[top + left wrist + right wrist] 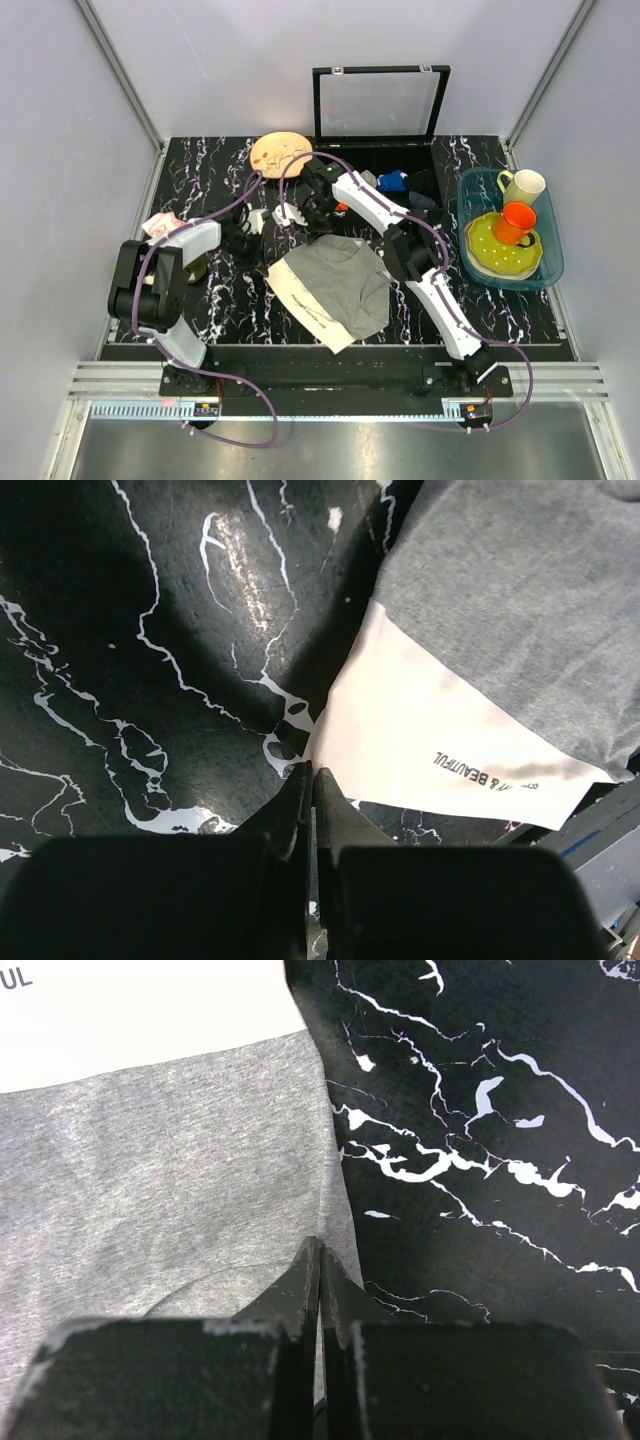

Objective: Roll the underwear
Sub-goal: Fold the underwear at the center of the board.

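Observation:
The underwear (340,285) lies spread flat on the black marble table (210,180), grey with a cream waistband (420,730) that carries printed lettering. My left gripper (258,255) (312,772) is shut with its tips right on the waistband's left corner, and the cloth runs into them. My right gripper (323,232) (320,1244) is shut on the grey cloth (150,1180) at its hemmed far edge, with the fabric drawn up into the tips. Both arms reach in from either side of the garment.
A blue tub (553,262) holding cups and plates stands at the right. A black-framed case (380,72) sits at the back with dark and blue cloths (400,182) before it. A round wooden plate (280,155) lies back left, and a pink-and-white cloth (160,225) at the left edge.

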Available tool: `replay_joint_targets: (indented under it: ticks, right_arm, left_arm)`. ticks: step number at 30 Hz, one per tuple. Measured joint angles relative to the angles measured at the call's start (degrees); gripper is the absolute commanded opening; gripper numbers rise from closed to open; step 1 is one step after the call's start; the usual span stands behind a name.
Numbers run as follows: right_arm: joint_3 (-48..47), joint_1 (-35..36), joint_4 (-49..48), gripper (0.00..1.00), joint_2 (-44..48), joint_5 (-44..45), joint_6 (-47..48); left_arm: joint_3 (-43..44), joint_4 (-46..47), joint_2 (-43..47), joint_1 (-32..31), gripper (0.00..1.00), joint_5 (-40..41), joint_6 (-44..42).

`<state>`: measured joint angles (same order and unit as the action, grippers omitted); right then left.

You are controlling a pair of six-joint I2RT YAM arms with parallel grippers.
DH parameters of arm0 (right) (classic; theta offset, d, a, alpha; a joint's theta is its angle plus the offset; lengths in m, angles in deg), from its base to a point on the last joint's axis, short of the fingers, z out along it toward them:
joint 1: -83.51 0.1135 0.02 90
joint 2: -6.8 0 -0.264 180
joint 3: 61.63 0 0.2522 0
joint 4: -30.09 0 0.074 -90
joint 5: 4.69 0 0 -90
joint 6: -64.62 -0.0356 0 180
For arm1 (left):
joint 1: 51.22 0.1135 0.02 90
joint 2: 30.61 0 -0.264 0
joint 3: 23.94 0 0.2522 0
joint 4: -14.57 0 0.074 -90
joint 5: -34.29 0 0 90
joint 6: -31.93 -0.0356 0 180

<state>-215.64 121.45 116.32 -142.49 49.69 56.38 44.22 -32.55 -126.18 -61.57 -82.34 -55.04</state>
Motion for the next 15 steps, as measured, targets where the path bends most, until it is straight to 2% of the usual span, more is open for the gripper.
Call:
replay_joint_targets:
  ticks: [9,15]
  right_arm:
    - [0.24,0.0,-0.44,0.0,3.5,-0.9,-6.1]
    - [9.97,-0.09,-2.34,0.0,14.58,-2.01,-8.37]
  left_arm:
    - [-0.02,0.68,10.27,-0.04,0.0,-4.11,1.2]
    - [-0.02,0.87,13.49,-2.27,0.0,-7.65,3.54]
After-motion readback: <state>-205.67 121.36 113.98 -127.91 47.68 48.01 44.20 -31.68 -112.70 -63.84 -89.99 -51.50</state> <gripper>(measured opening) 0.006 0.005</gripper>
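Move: I already pinch the underwear's far side, my left hand by the waistband corner, my right by the grey corner. The near waistband corner lies about 18 cm back and 17 cm right of my left hand; the olive clothes lie 23 cm to its left and 3 cm ahead. From my right hand, the near grey corner is some 20 cm back and 17 cm right, the black box 13 cm ahead and 14 cm right. All lie roughly at hand height. Keeping both pinches shut, I lift the underwear's far side off the board with both hands at once, about 8 cm each. My left hand also moves some 3 cm right over the cloth, its fingertips swinging outward to the right and forward by about 15 degrees; late in the lift my right hand begins to draw back a couple of centimetres. ##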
